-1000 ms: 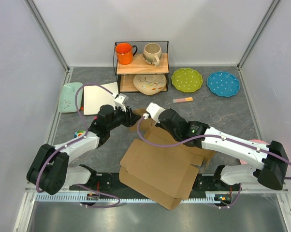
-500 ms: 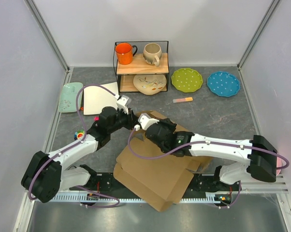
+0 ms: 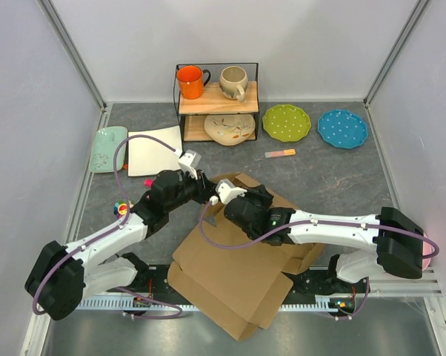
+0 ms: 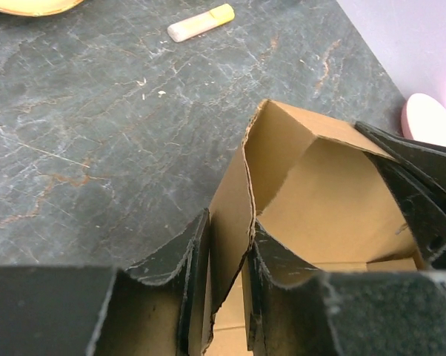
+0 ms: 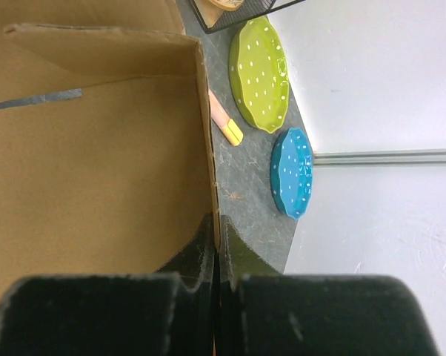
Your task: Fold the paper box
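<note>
The paper box (image 3: 230, 285) is a large brown corrugated sheet with raised flaps, lying at the near middle of the table and hanging over its front edge. In the left wrist view, my left gripper (image 4: 227, 231) is shut on an upright torn-edged flap (image 4: 234, 200) of the box, with one finger (image 4: 180, 259) pressed on each face. My right gripper (image 5: 217, 222) is shut on the edge of a standing box wall (image 5: 97, 156). In the top view both wrists meet over the box's far corner (image 3: 241, 182).
A wire shelf (image 3: 215, 100) at the back holds an orange mug (image 3: 191, 80), a beige mug (image 3: 233, 81) and a bowl (image 3: 229, 127). A green plate (image 3: 286, 122), a blue plate (image 3: 342, 127), a marker (image 3: 280, 153), a white square plate (image 3: 154, 150) and a pale green dish (image 3: 108, 148) lie around it.
The box has slid toward the near left. Both arms have stayed over its far corner. My left gripper has closed onto the flap. My right gripper has stayed shut.
</note>
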Tool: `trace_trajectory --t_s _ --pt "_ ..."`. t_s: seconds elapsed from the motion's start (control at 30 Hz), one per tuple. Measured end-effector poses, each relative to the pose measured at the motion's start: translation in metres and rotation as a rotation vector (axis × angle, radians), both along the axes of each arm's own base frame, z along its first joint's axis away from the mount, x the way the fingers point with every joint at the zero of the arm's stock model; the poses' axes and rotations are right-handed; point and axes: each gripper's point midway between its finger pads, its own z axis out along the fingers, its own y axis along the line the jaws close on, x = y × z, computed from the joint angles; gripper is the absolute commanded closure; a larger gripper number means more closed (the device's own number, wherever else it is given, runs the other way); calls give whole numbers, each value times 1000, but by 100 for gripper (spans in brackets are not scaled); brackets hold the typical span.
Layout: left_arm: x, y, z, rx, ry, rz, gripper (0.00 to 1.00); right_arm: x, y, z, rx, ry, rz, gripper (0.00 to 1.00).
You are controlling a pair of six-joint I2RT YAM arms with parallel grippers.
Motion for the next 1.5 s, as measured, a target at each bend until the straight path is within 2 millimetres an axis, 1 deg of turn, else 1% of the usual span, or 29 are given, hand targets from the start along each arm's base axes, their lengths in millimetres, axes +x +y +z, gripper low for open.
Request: trace_trajectory --t_s 0.13,0.27,0.33,0.4,0.5,0.53,0.67,0.8,0.97,1.13,1.23,1.33,1.5 --pt "-12 -7 2 -23 -5 -13 70 0 -1 0 7 -13 -5 100" --pt "-25 -15 0 -53 -16 -29 68 -4 -2 4 -2 -39 8 100" --pt "-30 -15 -7 -62 -10 -22 66 -7 -2 6 -21 -60 26 100" --pt "-33 -12 -19 -63 3 -10 63 -11 -1 9 -51 -93 46 100" --pt "-35 -7 -35 -64 17 12 56 -13 1 12 -90 -144 66 100" --pt "-36 -6 -39 -67 20 19 56 -13 0 12 -105 -159 68 100" --pt "-35 -2 -56 -78 36 48 55 -10 -3 13 -151 -228 67 100" --pt "-27 -7 -63 -82 39 64 55 -7 -3 15 -193 -283 64 100" --pt "-16 -14 -58 -99 18 76 55 3 -4 23 -201 -320 36 100" --pt "-5 -19 -49 -114 -7 97 54 15 -10 25 -190 -325 8 100" --pt "-2 -19 -52 -110 -5 107 51 16 -9 22 -175 -320 6 100" --pt "-3 -18 -57 -110 3 109 46 16 -7 18 -146 -312 8 100" --pt "-8 -14 -66 -114 25 113 34 16 -6 14 -121 -307 4 100"
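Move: The paper box's end flap stands between the parted left fingers, its middle about 3 cm ahead and 4 cm right of that hand and about level; the far corner, where the flap meets the far wall, is some 6 cm ahead and 8 cm right. From the right hand, already pinching the far wall's top edge, the flap is about 4 cm ahead and 12 cm left, and the orange-tipped pen roughly 15 cm ahead, 2 cm right, on the table. The left hand first draws back about 3.5 cm, then sinks some 6 cm with its fingers straddling the end flap and comes forward again nearly as far as it had drawn back, the fingers spreading wider around the cardboard. Meanwhile the right hand keeps its pinch on the far wall's top edge and tips its fingers upward by some 20 degrees, easing back a centimetre and then forward about 3 cm, to end slightly higher. ##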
